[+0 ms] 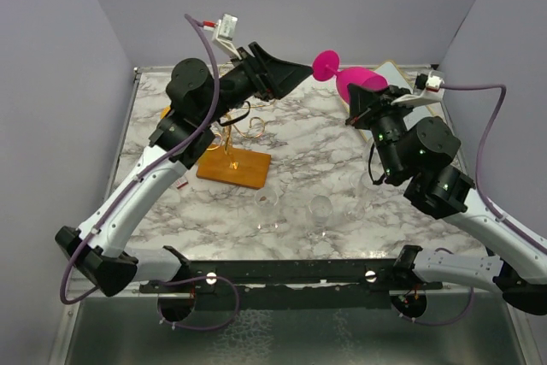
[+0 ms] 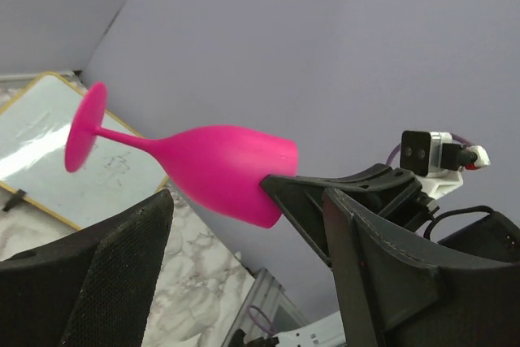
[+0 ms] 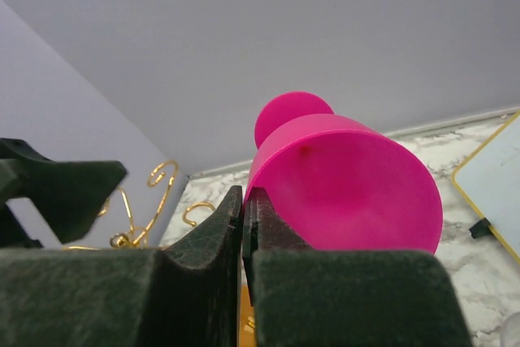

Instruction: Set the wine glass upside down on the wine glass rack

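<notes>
A pink wine glass (image 1: pixel 352 80) hangs on its side high over the back of the table, foot (image 1: pixel 326 65) pointing left. My right gripper (image 3: pixel 244 201) is shut on the wine glass (image 3: pixel 349 184) at its rim, one finger inside the bowl and one outside. My left gripper (image 1: pixel 301 73) is open, its tips just left of the foot and apart from it. In the left wrist view the wine glass (image 2: pixel 219 168) lies beyond that open left gripper (image 2: pixel 244 237). The wine glass rack (image 1: pixel 232 138), gold wire on an orange-brown base (image 1: pixel 233 167), stands below the left arm; its curls (image 3: pixel 146 201) show in the right wrist view.
A white board with a yellow frame (image 1: pixel 397 70) lies at the back right of the marble table (image 1: pixel 299 143). Three clear glasses (image 1: pixel 320 208) (image 1: pixel 272 203) stand near the table's front middle. Grey walls close in the left, back and right.
</notes>
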Motion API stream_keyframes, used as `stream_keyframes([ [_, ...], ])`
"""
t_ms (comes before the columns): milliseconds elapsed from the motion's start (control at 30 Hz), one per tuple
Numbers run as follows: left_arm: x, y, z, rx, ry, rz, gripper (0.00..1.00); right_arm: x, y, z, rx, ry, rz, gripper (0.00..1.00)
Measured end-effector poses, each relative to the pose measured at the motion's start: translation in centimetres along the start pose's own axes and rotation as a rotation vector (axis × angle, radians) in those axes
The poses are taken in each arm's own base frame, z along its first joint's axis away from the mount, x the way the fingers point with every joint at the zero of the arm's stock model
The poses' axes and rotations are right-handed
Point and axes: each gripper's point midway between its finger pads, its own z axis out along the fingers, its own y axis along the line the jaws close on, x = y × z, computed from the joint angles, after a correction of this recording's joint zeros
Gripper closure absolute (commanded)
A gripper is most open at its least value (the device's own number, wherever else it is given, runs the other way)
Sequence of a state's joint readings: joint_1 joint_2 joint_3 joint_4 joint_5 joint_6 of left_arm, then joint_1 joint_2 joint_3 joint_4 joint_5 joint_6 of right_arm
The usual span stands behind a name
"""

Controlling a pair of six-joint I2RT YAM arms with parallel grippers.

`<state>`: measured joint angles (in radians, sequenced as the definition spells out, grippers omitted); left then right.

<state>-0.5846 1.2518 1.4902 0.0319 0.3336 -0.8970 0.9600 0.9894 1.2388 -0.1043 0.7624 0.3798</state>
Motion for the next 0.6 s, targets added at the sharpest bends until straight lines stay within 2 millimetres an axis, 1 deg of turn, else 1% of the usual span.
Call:
stream_keyframes([
  [33, 1.1, 0.0, 0.9, 0.008, 0.021, -0.02, 0.23, -0.5, 0.2, 0.1, -0.006, -0.017, 0.016, 0.99],
  [67, 1.7, 0.0, 1.6, 0.01, 0.026, -0.043, 0.23, -0.8, 0.4, 0.1, -0.011, -0.029, 0.028, 0.99],
  [200, 2.4, 0.9, 3.2, -0.021, -0.006, -0.12, 0.23, -2.0, 0.9, 0.2, -0.025, -0.065, 0.068, 0.99],
  [300, 2.5, 1.3, 4.0, -0.049, -0.046, -0.181, 0.23, -3.0, 1.6, 0.2, -0.044, -0.089, 0.098, 0.99],
  [433, 2.4, 1.1, 4.6, -0.061, -0.093, -0.257, 0.23, -4.3, 2.7, 0.4, -0.083, -0.124, 0.141, 0.99],
  [600, 2.0, 0.9, 4.9, -0.078, -0.149, -0.305, 0.23, -4.3, 4.1, 1.0, -0.124, -0.136, 0.159, 0.99],
])
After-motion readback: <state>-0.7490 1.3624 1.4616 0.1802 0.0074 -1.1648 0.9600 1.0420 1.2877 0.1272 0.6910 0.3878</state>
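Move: The left hand is open and aims for the pink glass's stem, about 10 cm ahead of it, 7 cm to its right and 3 cm lower; the glass's bowl is some 4 cm ahead, 11 cm right and 5 cm below. The wine glass rack's hub stands roughly 8 cm ahead, 15 cm left and 22 cm below. From the right hand, which pinches the bowl's rim, the left gripper is about 2 cm ahead, 11 cm left and 7 cm above, the stem 12 cm ahead, 4 cm left and 4 cm above. The left hand, fingers staying wide open, closes in on the stem from its left, going about 5 cm to the right and a couple of centimetres forward, quickly at first and then easing off, while the wrist rolls and swings its fingers more forward, some 20 degrees in all. Meanwhile the right hand keeps its shut grip on the rim and lifts the glass some 6 cm, edging it about 2 cm left towards the open fingers late on and tilting its foot end up a little. ##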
